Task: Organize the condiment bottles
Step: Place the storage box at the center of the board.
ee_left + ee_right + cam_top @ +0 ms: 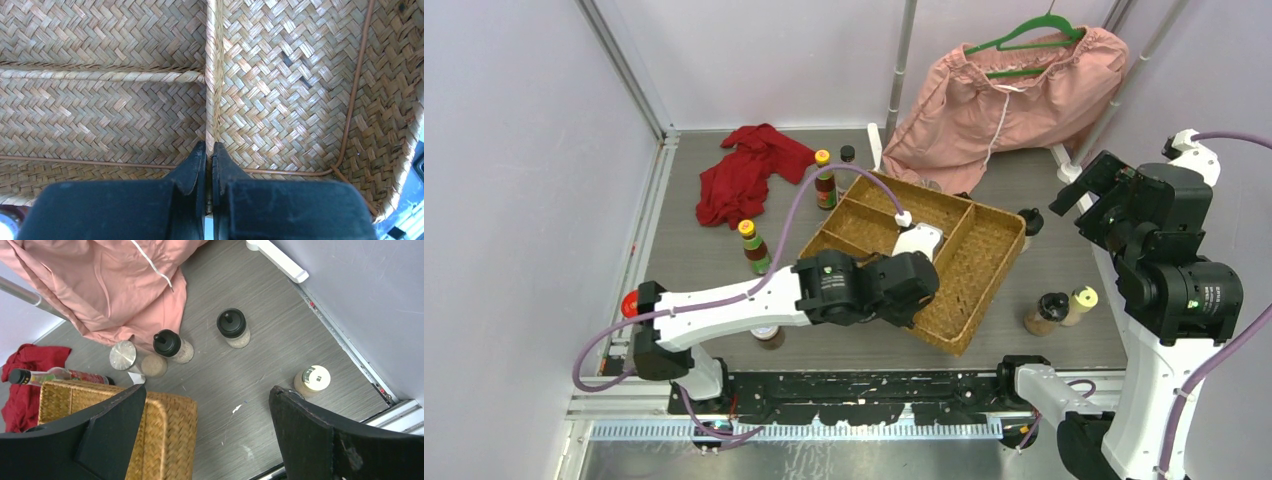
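My left gripper [210, 146] reaches over the wicker tray [980, 268] and is shut on its woven divider [214, 75]; in the top view this gripper [919, 290] is over the tray's near side. My right gripper [207, 390] hangs open and empty high above the table's right side. Below it stand two black-lidded shakers [170, 346] [232, 327], a silver-lidded one [125, 356] and a yellow-lidded one [313, 380]. Left of the tray stand a yellow-capped sauce [825, 182], a black-capped bottle [847, 156] and another green-labelled sauce [753, 246]. No bottle shows inside the tray.
A red cloth [746, 175] lies at the back left. Pink shorts on a green hanger [1009, 95] drape onto the table behind the tray. A red-lidded jar [630, 303] sits by the left arm's base, and another jar [769, 338] is partly hidden under that arm.
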`<state>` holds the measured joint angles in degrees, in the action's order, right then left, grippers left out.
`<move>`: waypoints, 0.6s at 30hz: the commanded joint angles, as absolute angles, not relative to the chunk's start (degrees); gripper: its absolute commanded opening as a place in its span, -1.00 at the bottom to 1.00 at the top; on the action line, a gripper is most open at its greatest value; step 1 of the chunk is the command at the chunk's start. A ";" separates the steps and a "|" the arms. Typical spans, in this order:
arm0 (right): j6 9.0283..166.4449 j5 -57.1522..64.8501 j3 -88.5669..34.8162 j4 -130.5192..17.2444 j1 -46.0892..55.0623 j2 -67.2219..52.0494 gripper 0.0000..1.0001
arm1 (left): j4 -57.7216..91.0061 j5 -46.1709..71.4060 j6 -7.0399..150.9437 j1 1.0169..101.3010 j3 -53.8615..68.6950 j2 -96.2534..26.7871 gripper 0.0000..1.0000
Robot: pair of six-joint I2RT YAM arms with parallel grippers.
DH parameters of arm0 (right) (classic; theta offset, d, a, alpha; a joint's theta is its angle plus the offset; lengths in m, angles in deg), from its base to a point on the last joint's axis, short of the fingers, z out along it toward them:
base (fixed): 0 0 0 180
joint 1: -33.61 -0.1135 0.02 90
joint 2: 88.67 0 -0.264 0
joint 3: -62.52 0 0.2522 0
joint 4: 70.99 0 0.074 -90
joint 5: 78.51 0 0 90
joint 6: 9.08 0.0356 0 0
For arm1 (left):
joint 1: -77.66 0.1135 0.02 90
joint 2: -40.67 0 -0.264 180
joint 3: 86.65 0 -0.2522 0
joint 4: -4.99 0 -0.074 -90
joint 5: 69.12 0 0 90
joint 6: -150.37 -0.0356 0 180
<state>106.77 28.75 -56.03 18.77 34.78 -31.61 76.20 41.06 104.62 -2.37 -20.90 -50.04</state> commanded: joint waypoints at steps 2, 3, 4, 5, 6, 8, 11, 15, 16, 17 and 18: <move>105.90 29.60 -57.10 19.76 34.05 -30.74 0.99 | 65.30 49.23 109.35 -2.67 -19.51 -52.14 -0.99; 105.81 29.79 -57.33 19.85 33.93 -30.61 0.99 | 64.65 49.67 110.01 -2.67 -19.10 -53.08 -0.99; 105.82 29.85 -57.61 19.97 33.81 -30.47 0.99 | 63.85 49.92 110.37 -2.65 -18.76 -53.89 -0.99; 105.83 29.74 -57.67 20.02 33.79 -30.45 0.99 | 63.00 50.32 110.75 -2.59 -18.48 -54.91 -0.99; 105.80 29.57 -57.60 19.98 33.71 -30.44 0.99 | 62.52 51.18 111.37 -2.59 -18.21 -55.81 -1.00; 105.66 29.51 -57.05 19.83 33.64 -30.71 0.99 | 61.69 50.75 112.76 -1.96 -17.64 -57.79 -0.99; 105.37 30.21 -55.64 19.55 33.61 -31.41 0.99 | 60.62 50.34 116.17 -1.30 -15.31 -59.52 -0.99; 104.96 31.03 -53.64 19.13 32.82 -32.61 0.99 | 59.53 50.10 121.59 -1.53 -9.54 -59.70 -0.99; 104.89 31.04 -53.05 18.87 32.12 -32.96 0.99 | 59.59 50.37 122.65 -1.62 -8.25 -59.63 -0.99; 104.81 31.01 -52.42 18.68 31.97 -33.22 0.99 | 59.66 50.72 123.47 -1.72 -7.13 -59.45 -0.99; 104.86 30.89 -51.77 18.52 31.99 -33.37 0.99 | 60.02 51.20 124.42 -1.71 -6.15 -59.39 -0.99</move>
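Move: Below and ahead of the left hand, which already holds the storage box by the near end of its long divider, lies the board's middle: about 14 cm forward, 2 cm left and 25 cm down. Some 22 cm below the hand, the black-capped shaker stands 25 cm ahead and 13 cm right, the glass jar 25 cm ahead and 6 cm right, and the white-lidded jar 2 cm ahead and 25 cm left. From the right hand, the board's middle is about 4 cm ahead, 31 cm left and 39 cm down. Lowering the storage box about 13 cm towards the middle of the board, the left hand keeps its fingers shut on the divider. It drifts some 4 cm right and a little forward on the way, easing slightly back left at the end, while the wrist turns the box about 15 degrees counter-clockwise. ##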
